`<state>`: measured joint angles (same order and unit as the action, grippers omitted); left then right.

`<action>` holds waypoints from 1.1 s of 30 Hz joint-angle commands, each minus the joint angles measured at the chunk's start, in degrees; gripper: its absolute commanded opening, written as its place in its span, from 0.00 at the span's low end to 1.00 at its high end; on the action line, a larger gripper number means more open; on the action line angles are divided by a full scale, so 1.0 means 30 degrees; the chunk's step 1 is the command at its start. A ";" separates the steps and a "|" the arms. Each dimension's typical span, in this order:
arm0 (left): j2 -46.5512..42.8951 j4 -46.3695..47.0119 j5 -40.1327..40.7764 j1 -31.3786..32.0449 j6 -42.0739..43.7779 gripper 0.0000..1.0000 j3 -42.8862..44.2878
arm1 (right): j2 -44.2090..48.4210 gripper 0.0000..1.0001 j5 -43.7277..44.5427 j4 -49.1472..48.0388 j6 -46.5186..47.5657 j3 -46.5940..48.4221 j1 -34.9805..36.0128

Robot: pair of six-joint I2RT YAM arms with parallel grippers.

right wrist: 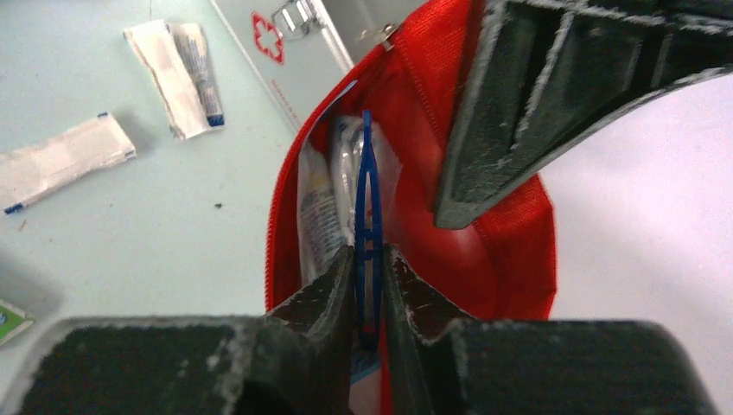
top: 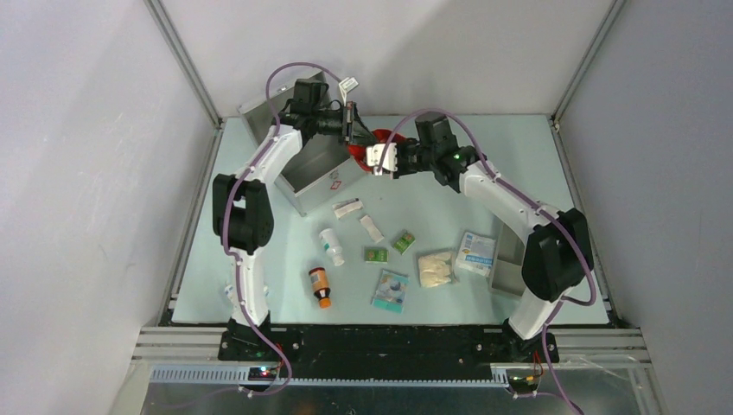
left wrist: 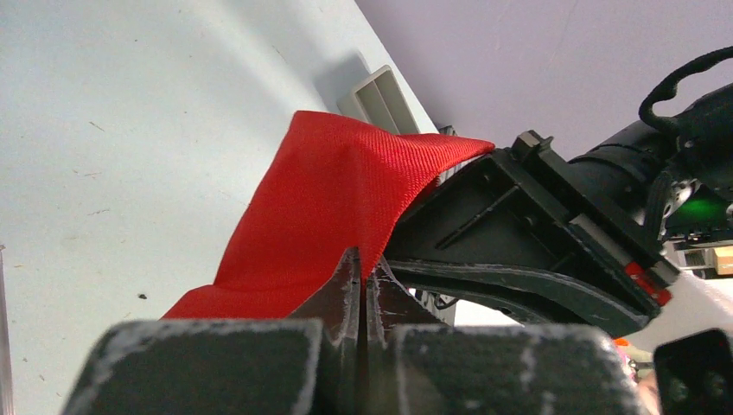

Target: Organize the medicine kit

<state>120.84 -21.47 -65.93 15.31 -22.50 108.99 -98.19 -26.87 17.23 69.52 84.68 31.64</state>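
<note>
The silver medicine kit (top: 313, 173) stands open at the back left, and its front with a red cross (right wrist: 268, 38) shows in the right wrist view. Beside it, a red pouch (top: 364, 148) hangs in the air. My left gripper (top: 350, 128) is shut on the pouch's fabric edge (left wrist: 328, 199), fingertips pinched together (left wrist: 361, 264). My right gripper (top: 379, 160) reaches into the open pouch (right wrist: 510, 251) and is shut on blue tweezers (right wrist: 369, 207), fingertips (right wrist: 369, 257) on either side of them. White packets (right wrist: 318, 203) sit inside the pouch beside the tweezers.
On the table lie three sachets (top: 348, 207) (top: 372, 228), a white bottle (top: 331, 246), an orange bottle (top: 320, 286), two green boxes (top: 375, 255) (top: 404, 241), a teal packet (top: 391, 290), a gauze bag (top: 435, 268) and a blue-white box (top: 476, 253). A grey tray (top: 508, 259) stands at right.
</note>
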 commanded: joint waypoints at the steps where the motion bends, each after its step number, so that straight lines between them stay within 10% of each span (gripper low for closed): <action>1: -0.0515 0.0710 -0.0531 0.0054 -0.0107 0.00 0.0681 | -0.0575 0.21 0.1479 0.2107 0.1233 0.1321 0.0104; 16: -0.0443 0.0758 -0.0515 0.0031 -0.0257 0.00 0.0574 | -0.3626 0.38 0.3312 0.7536 -0.1311 0.6379 0.0542; 25: -0.0121 0.1022 -0.0284 -0.0094 -0.0821 0.00 0.0647 | 0.0130 0.64 0.1415 0.7689 -0.3281 0.6004 0.0084; 33: -0.0167 0.1239 -0.0367 -0.0148 -0.0882 0.00 0.0662 | 0.1718 0.66 -0.0941 0.6579 -0.7649 0.5548 -0.1599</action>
<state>120.86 -20.18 -64.90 15.25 -24.14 108.99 -95.37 -23.94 39.97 57.74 101.69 30.59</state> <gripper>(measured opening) 0.009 0.656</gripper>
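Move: The right hand, tweezers between its fingers, is at the mouth of the red pouch, whose middle lies about 4 cm below, 2 cm to its left and 1 cm back. The silver box's middle is some 17 cm left, 2 cm ahead and 16 cm lower; on the table, the paired white packets lie about 10 cm left and 8 cm back, 21 cm down. From the left hand, the pouch's middle is roughly 3 cm back, 2 cm right and 4 cm below. Down about 3 cm and a little forward, the right hand dips into the mouth of the red pouch, fingertips tipping down some 10 degrees, and its fingers spread wide to let go of the tweezers. It then rises about 10 cm, drawing back and to the right, clear of the pouch with the fingers open. The left hand stays put, still pinching the pouch's rim. ##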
